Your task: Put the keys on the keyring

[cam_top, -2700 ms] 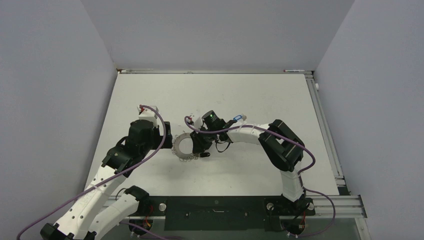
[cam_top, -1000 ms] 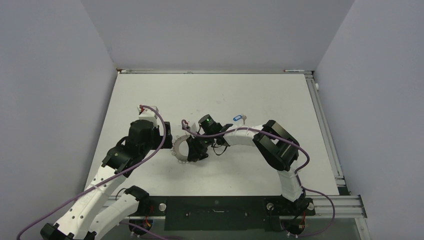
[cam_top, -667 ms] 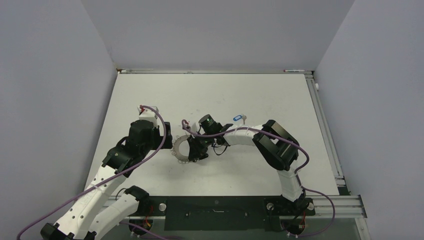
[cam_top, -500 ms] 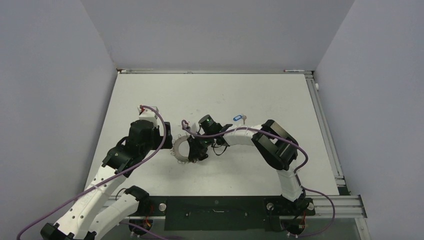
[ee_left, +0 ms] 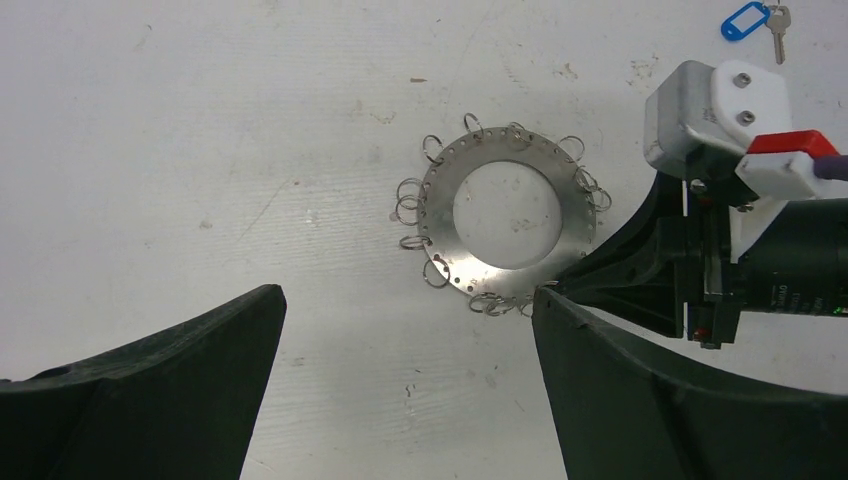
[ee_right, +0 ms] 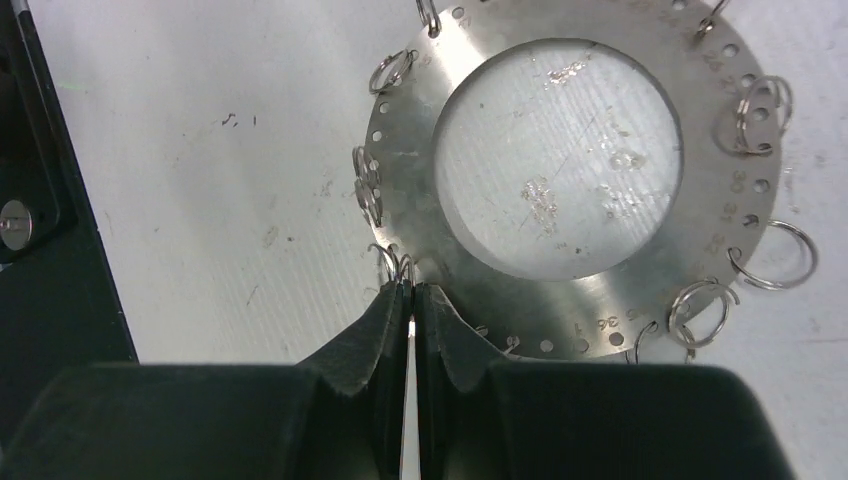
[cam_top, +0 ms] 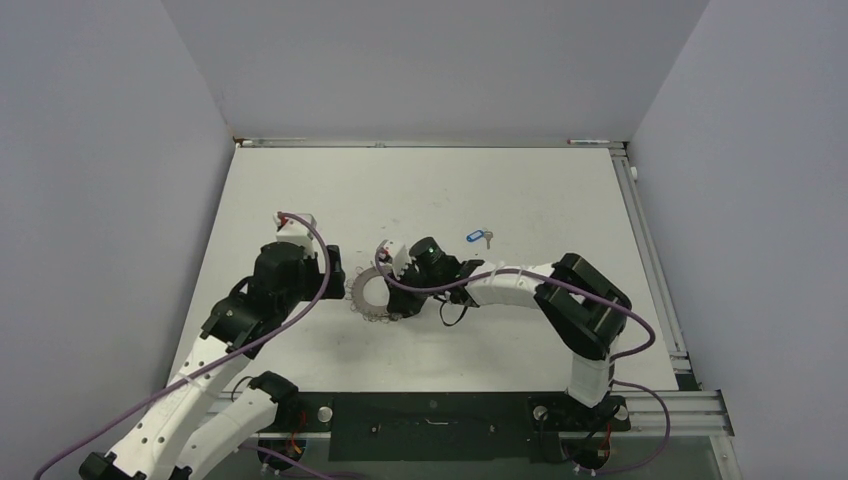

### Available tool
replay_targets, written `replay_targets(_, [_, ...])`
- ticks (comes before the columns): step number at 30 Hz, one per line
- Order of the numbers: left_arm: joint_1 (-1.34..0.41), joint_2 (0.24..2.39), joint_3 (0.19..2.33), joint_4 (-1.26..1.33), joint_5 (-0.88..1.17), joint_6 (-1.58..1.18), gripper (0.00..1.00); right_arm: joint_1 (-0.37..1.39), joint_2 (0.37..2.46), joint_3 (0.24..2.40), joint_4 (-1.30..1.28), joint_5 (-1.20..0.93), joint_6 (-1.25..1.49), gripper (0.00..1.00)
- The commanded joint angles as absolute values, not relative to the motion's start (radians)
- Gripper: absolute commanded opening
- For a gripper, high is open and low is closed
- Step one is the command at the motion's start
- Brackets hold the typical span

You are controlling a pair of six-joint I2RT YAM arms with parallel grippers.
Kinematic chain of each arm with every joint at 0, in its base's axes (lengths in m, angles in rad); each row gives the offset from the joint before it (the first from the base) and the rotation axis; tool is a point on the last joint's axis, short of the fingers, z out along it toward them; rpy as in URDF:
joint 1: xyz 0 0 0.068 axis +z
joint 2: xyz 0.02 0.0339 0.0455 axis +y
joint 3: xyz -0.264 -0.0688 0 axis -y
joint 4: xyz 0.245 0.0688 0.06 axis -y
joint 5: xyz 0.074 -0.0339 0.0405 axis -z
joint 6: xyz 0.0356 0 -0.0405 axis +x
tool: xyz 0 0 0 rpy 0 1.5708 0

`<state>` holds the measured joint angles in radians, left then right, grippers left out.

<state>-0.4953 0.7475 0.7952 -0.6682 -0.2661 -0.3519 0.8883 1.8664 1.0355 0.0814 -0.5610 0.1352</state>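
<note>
The keyring (cam_top: 358, 290) lies flat on the white table, a grey metal ring with small wire loops round its edge. The right wrist view shows it close up (ee_right: 405, 190). My right gripper (ee_right: 411, 290) is shut, its tips pinching a wire loop at the keyring's near edge. From above it sits at the ring's right side (cam_top: 400, 306). My left gripper (ee_left: 405, 292) hangs open above the table just short of the keyring (ee_left: 436, 215), nothing between its fingers. One of the keys, with a blue tag (cam_top: 476, 237), lies apart behind the right arm, also seen as a blue-tagged key (ee_left: 748, 19).
Grey walls close in the table on three sides. A metal rail (cam_top: 640, 230) runs down the right edge. A purple cable (cam_top: 440, 288) and a black cable loop (cam_top: 452, 316) hang off the right wrist near the ring.
The right gripper's jaws have closed onto the loop at the ring's edge. The right arm's wrist and elbow have swung right and nearer. The left arm has barely moved.
</note>
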Motion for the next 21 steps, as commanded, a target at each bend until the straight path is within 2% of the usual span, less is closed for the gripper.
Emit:
replay_targets(1, [-0.491, 0.723, 0.798, -0.609, -0.239, -0.329, 0.91, 0.929, 1.740, 1.008, 0.164, -0.390, 0.098, 0.05])
replay_targets(16, [-0.492, 0.573, 0.766, -0.520, -0.117, -0.290, 0.89, 1.042, 1.485, 0.865, 0.240, -0.101, 0.082, 0.05])
replay_targets(21, [-0.492, 0.509, 0.746, -0.465, -0.015, -0.277, 0.88, 1.060, 1.395, 0.794, 0.302, -0.023, 0.075, 0.05])
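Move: From the right hand, which already pinches the keyring at its near right rim, the keyring's middle lies about 4 cm ahead and 4 cm to the left, nearly level with the fingertips. The blue-tagged key lies some 17 cm ahead and 20 cm to the right. From the open left hand, the keyring's middle is roughly 4 cm ahead, 7 cm to the right and 15 cm below. Straight up goes the right hand, about 8 cm, its shut fingers keeping their pinch on the keyring's rim, while it rolls some 25 degrees so its forward side lifts and drifts slightly right late on. The left hand, empty and wide open, rises about 5 cm too, easing a little right and back as its fingers tilt upwards. ##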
